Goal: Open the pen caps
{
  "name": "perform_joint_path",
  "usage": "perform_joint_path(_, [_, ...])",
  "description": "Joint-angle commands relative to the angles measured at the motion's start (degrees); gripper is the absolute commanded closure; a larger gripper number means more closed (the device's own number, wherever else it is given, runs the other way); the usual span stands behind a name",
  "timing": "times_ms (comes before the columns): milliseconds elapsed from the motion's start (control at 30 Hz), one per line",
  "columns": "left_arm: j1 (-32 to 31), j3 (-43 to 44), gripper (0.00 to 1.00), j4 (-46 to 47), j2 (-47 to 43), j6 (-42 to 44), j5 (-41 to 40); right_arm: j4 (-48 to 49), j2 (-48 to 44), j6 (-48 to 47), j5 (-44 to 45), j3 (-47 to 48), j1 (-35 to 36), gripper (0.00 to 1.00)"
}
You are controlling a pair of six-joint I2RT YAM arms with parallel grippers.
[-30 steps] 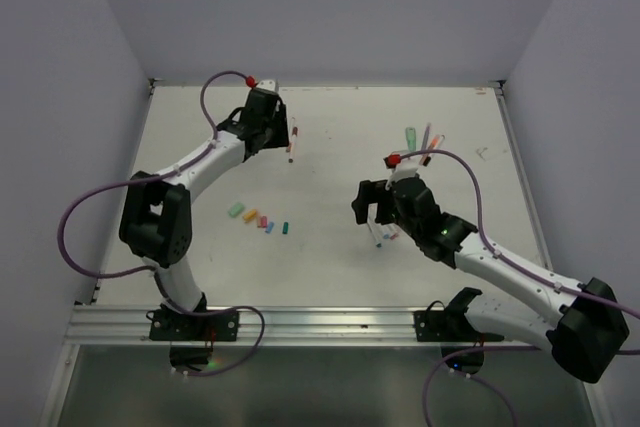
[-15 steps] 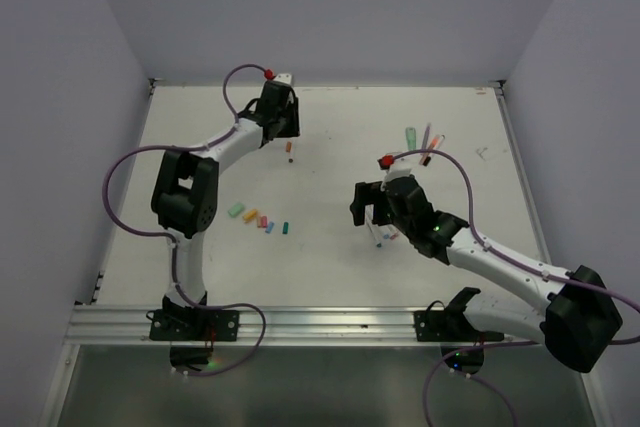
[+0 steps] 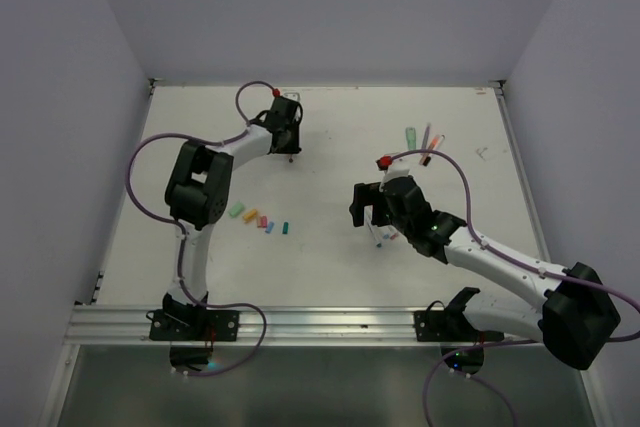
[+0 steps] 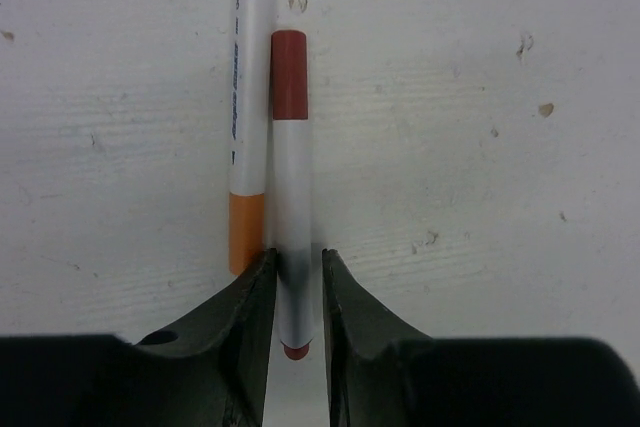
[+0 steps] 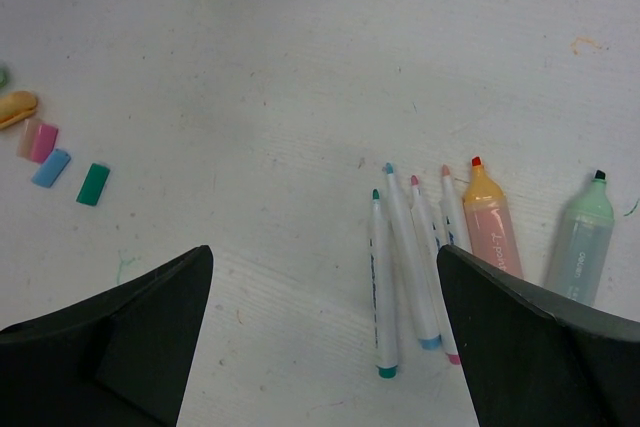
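Observation:
In the left wrist view a white pen [image 4: 291,197] lies on the table with its red cap [image 4: 289,87] on, at the far end. My left gripper [image 4: 297,259] has its jaws closing round the barrel near the rear end. Against it lies another white pen with an orange end [image 4: 247,232]. From above, the left gripper [image 3: 289,145] is at the far middle of the table. My right gripper [image 5: 322,257] hangs wide open with nothing between its fingers. Loose caps [image 5: 93,184], orange, pink, blue and green, lie to its left. Several uncapped pens [image 5: 381,287] lie to its right.
An orange highlighter [image 5: 490,227] and a pale green highlighter [image 5: 582,239] lie beside the uncapped pens. More pens [image 3: 425,139] rest at the back right, with a small pale scrap [image 3: 482,153] near the right wall. The row of caps [image 3: 260,219] sits left of centre.
The left arm has moved to the right and lowered onto the two pens, its jaws narrowing round the red-capped one. The right arm has hardly moved.

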Motion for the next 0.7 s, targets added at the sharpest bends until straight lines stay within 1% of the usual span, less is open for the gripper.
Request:
perform_joint_path(0, [-0.66, 1.09, 0.73, -2.29, 0.54, -0.63, -1.82, 2.34, -0.97, 0.47, 0.52, 0.33, -0.27, 0.02])
perform_joint_path(400, [-2.68, -1.02, 0.74, -7.47, 2.29, -2.30, -4.81, 2.69, -2.81, 1.00, -0.27, -0.81, -0.19, 0.02])
perform_joint_path(500, [-3.73, -2.34, 0.83, -8.09, 1.59, -3.26, -5.60, 2.78, -3.43, 1.26, -0.27, -1.25, -0.27, 0.02])
perform_joint_path(533, [-3.91, -3.56, 0.91, -8.09, 0.90, -3.44, -5.60, 3.04, -3.52, 1.26, -0.44, -1.34, -0.27, 0.02])
perform_joint_path(633, [-5.14, -6.11, 1.00, -7.83, -1.21, -4.06, -5.86, 3.74, -3.96, 1.61, -1.14, -1.34, -0.27, 0.02])
perform_joint_path(667, [-5.58, -7.08, 1.00, -7.05, -2.09, -4.15, -5.87, 4.00, -3.96, 1.79, -1.41, -1.42, -0.27, 0.02])
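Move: The red-capped pen lies under the left hand, its near end running back between the partly open fingertips; its middle is about 4 cm ahead, in line sideways and about 2 cm below. Beside it lies the orange-capped pen, its middle roughly 8 cm ahead of the hand and 2 cm to the left. From the right hand the red-capped pen is some 27 cm ahead, 19 cm left and 11 cm lower. The left fingers shut on the red-capped pen and pinch its white barrel near the end away from the cap. The hand first sinks a good centimetre around the pen while easing back, tilting about 5 degrees, then closes and draws back faster, for about 2.5 cm in all, slipping slightly right at the end and taking the pen along. ##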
